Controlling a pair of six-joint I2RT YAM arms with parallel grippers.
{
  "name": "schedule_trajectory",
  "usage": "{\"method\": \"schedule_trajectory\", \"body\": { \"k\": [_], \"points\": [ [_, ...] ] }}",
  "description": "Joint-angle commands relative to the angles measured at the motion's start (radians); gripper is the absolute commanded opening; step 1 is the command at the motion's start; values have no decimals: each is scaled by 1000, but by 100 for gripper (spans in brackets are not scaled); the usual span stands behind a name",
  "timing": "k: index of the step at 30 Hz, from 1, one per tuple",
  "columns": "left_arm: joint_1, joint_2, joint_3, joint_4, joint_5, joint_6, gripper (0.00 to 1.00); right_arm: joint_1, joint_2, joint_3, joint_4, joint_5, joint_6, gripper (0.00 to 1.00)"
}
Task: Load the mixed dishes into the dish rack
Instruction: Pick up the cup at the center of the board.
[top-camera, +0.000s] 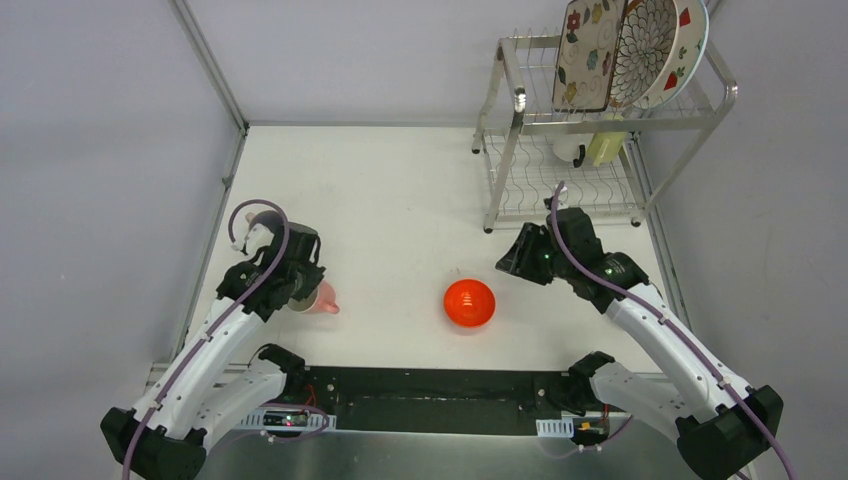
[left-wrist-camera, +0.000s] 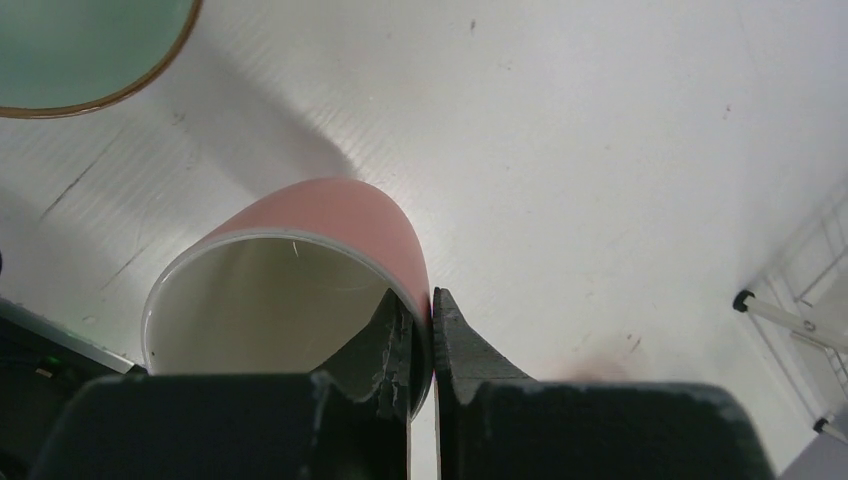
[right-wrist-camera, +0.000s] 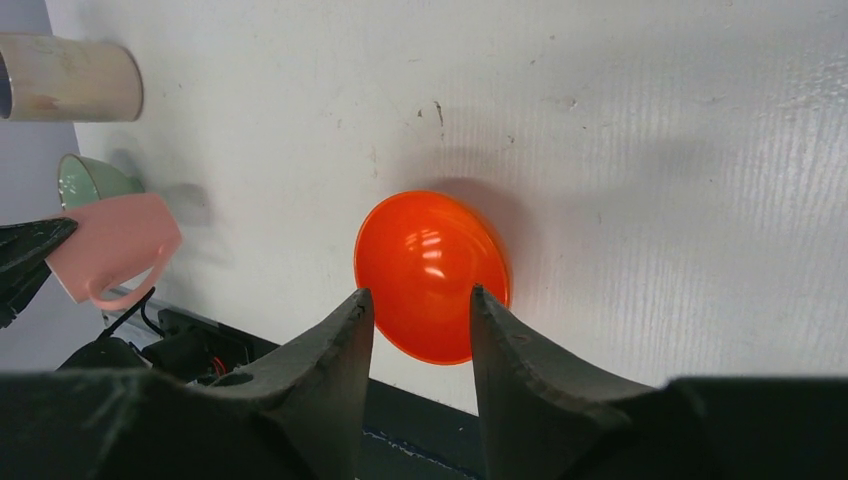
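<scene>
My left gripper (left-wrist-camera: 432, 330) is shut on the wall of the pink cup (left-wrist-camera: 310, 270), one finger inside the rim and one outside. The cup is tipped with its mouth toward the wrist, at the table's left (top-camera: 322, 298). The red-orange bowl (top-camera: 469, 302) sits mid-table near the front edge. My right gripper (right-wrist-camera: 420, 300) hangs open just above and behind the bowl (right-wrist-camera: 430, 265), holding nothing. The dish rack (top-camera: 520, 100) stands at the back right with two patterned plates (top-camera: 588, 50) upright on its upper shelf and a white cup (top-camera: 570, 150) and a yellow cup (top-camera: 605, 148) below.
A pale green bowl (left-wrist-camera: 80, 50) lies just beyond the pink cup, mostly under the left arm in the top view. A pale cylinder (right-wrist-camera: 70, 75) shows at the far left. One rack foot (left-wrist-camera: 742, 300) is at the right. Black base plate (top-camera: 440, 400) lines the near edge.
</scene>
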Motion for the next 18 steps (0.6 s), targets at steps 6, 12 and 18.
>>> {"method": "schedule_trajectory", "body": {
  "k": [6, 12, 18],
  "points": [
    [-3, -107, -2, 298, 112, 173, 0, 25, -2, 13, 130, -78, 58, 43],
    [-3, -226, -111, 584, 252, 274, 0, 59, 9, -34, 314, -159, 144, 43],
    [-3, -329, -244, 996, 434, 350, 0, 131, 47, -67, 530, -205, 210, 44]
  ]
}}
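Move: The left hand has the pink cup by its rim, its body 2 cm back, 3 cm left and about 4 cm below the fingertips. The right gripper lies some 38 cm to its right, about 2 cm farther ahead and slightly higher. From the right hand, the cup is roughly 41 cm left, 4 cm back and 6 cm below; the orange bowl is about 6 cm left, 2 cm back and 14 cm below. Bring the left gripper up and to the right together, about 6 cm each with some 3 cm forward, keeping the rim pinched, and swing the fingers up from the table by around 30 degrees while turning clockwise. Meanwhile move the empty, still half-open right gripper left towards the cup and a little up, passing above the orange bowl, its fingers swinging leftward. ##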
